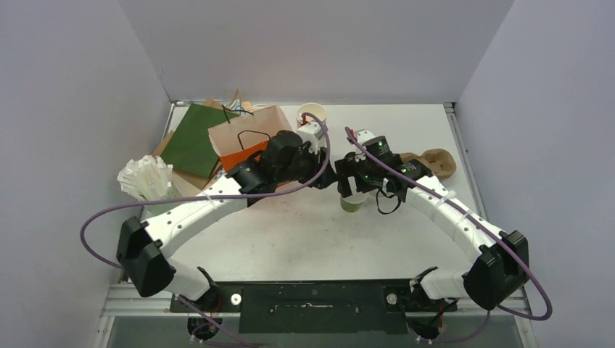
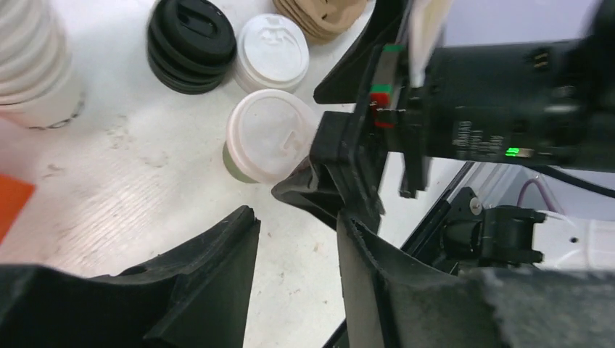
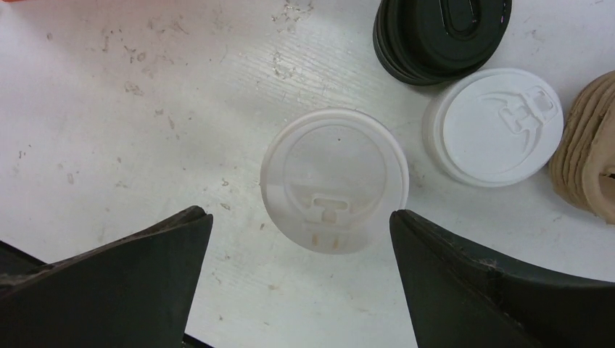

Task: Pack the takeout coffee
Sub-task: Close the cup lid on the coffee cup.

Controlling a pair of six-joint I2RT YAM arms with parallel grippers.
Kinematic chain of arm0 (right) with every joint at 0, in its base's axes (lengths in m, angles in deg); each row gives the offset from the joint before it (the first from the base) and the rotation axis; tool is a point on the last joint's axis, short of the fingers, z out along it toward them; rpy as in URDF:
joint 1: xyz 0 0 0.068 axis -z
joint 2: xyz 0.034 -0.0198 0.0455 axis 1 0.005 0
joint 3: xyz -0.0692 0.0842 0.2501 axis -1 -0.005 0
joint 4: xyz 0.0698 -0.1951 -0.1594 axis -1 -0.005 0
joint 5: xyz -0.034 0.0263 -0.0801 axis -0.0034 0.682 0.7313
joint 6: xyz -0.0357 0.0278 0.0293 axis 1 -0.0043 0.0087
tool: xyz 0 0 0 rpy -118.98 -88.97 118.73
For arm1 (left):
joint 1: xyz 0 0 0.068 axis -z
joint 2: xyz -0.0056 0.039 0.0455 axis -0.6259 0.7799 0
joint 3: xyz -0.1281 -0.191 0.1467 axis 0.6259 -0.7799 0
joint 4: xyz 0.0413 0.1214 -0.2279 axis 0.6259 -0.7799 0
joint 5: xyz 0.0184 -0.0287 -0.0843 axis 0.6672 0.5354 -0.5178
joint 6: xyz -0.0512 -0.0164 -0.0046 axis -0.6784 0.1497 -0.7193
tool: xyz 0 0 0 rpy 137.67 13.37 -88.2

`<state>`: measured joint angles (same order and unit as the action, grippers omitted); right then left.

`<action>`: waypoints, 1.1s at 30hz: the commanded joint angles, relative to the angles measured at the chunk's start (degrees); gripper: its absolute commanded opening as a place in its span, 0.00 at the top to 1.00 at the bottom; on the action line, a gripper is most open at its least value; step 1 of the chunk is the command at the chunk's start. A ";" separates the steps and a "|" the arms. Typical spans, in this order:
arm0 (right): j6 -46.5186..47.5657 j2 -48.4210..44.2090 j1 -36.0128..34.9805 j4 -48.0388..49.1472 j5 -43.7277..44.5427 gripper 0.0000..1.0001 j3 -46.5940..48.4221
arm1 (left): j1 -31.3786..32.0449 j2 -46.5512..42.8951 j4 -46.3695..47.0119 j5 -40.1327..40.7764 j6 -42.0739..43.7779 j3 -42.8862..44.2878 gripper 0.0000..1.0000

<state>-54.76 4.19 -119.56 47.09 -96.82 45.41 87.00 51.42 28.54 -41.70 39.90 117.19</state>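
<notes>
The takeout coffee (image 3: pixel 333 181) is one small cup with a white lid, standing upright on the table; its olive-green side (image 2: pixel 236 163) shows in the left wrist view and in the top view (image 1: pixel 353 204). My right gripper (image 3: pixel 299 217) hovers over it, wide open, and the lid sits just beyond and between its fingertips without touching them. My left gripper (image 2: pixel 294 217) is open beside the cup with only bare table between its fingers. Both grippers meet at mid-table, the left gripper (image 1: pixel 328 177) and the right gripper (image 1: pixel 349 188).
Behind the cup lie a stack of black lids (image 3: pixel 435 36), a stack of white lids (image 3: pixel 493 127) and brown cup carriers (image 3: pixel 587 159). A stack of lidless white cups (image 1: pixel 312 114) stands at the back. Paper bags (image 1: pixel 250 130) lie back left, and white straws (image 1: pixel 145 180) are at the left.
</notes>
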 commanded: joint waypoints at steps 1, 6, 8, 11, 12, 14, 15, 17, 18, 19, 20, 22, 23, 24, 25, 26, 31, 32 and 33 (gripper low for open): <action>0.33 1.78 -2.21 -1.41 5.02 0.00 2.43 | -0.73 -9.92 -10.24 6.70 5.45 6.63 0.54; 0.18 4.93 -3.76 -3.38 9.75 0.00 4.58 | -5.61 -17.00 -19.65 12.58 8.02 10.28 0.41; 0.19 5.81 -4.28 -3.83 11.01 0.00 5.02 | -8.94 -19.20 -22.06 13.17 9.01 10.69 0.38; 0.06 7.08 -4.64 -3.92 10.71 0.00 5.56 | -14.26 -21.79 -25.04 13.49 10.75 10.96 0.34; 0.04 7.38 -4.64 -3.92 10.70 0.00 5.60 | -16.02 -22.21 -26.03 13.50 11.38 11.17 0.34; -0.05 7.59 -4.77 -3.56 10.60 0.00 5.42 | -20.26 -22.80 -28.07 13.02 12.80 11.77 0.32; -0.06 7.70 -4.77 -3.43 10.62 0.00 5.30 | -22.44 -23.06 -28.89 12.45 13.39 12.04 0.32; -0.08 7.97 -4.70 -3.40 10.76 0.00 5.30 | -26.53 -23.51 -30.35 11.05 14.67 12.29 0.31; -0.12 8.07 -4.70 -3.42 10.80 0.00 5.30 | -28.43 -23.67 -30.90 10.38 15.12 12.57 0.32; -0.13 8.20 -4.70 -3.33 10.99 0.00 5.27 | -30.03 -23.86 -31.21 9.74 15.44 12.71 0.32; -0.16 8.28 -4.70 -3.26 11.12 0.00 5.33 | -31.34 -24.11 -31.40 9.08 15.72 12.82 0.32; -0.21 8.50 -4.64 -3.05 11.38 0.00 5.38 | -33.11 -24.46 -31.34 7.56 15.94 12.71 0.31; -0.18 8.66 -4.61 -3.12 11.56 0.00 5.47 | -33.69 -24.54 -31.22 6.92 15.90 12.60 0.31; -0.19 8.94 -4.60 -3.13 11.59 0.00 5.61 | -33.86 -24.60 -31.19 6.56 15.82 12.45 0.31; -0.14 9.31 -4.61 -3.17 11.66 0.00 5.73 | -33.92 -24.63 -31.07 6.23 15.78 12.33 0.31; -0.14 9.57 -4.53 -3.15 11.67 0.00 5.83 | -33.95 -24.67 -31.05 6.09 15.71 12.17 0.31; -0.28 10.68 -3.72 -2.40 9.63 0.00 5.59 | -34.27 -24.97 -30.75 6.12 15.68 11.52 0.31; -0.41 10.88 -3.44 -2.28 9.04 0.00 5.59 | -34.35 -24.99 -30.74 6.04 15.68 11.44 0.32; -0.52 10.89 -3.32 -2.25 8.52 0.00 5.59 | -34.36 -25.06 -30.60 6.03 15.61 11.31 0.32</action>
<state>-54.78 13.89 -123.71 43.66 -87.27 49.12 53.18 27.66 -2.57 -34.45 54.81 127.27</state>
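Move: The cup lid lies on the coffee cup below the right hand, about 1 cm ahead and 5 cm down, not off to either side. The black lids stand some 14 cm ahead of that hand and 1 cm right, and the white lids 10 cm ahead and 10 cm right, both about 13 cm lower. From the left hand, the cup lid is some 7 cm right, 2 cm ahead and 12 cm down; the bag is about 24 cm left, 11 cm ahead and 11 cm down. The right hand, fingers already wide open and staying so, sinks about 4 cm almost straight down over the lidded cup, its left side dipping some 10 degrees, until the fingertips stand on opposite sides of the lid's rim. Meanwhile the left hand, already clear of the cup, rises and sweeps away about 28 cm to its left, to the near side of the bag's mouth, sinking a little late in the sweep as it turns counter-clockwise and its fingers open wider. ##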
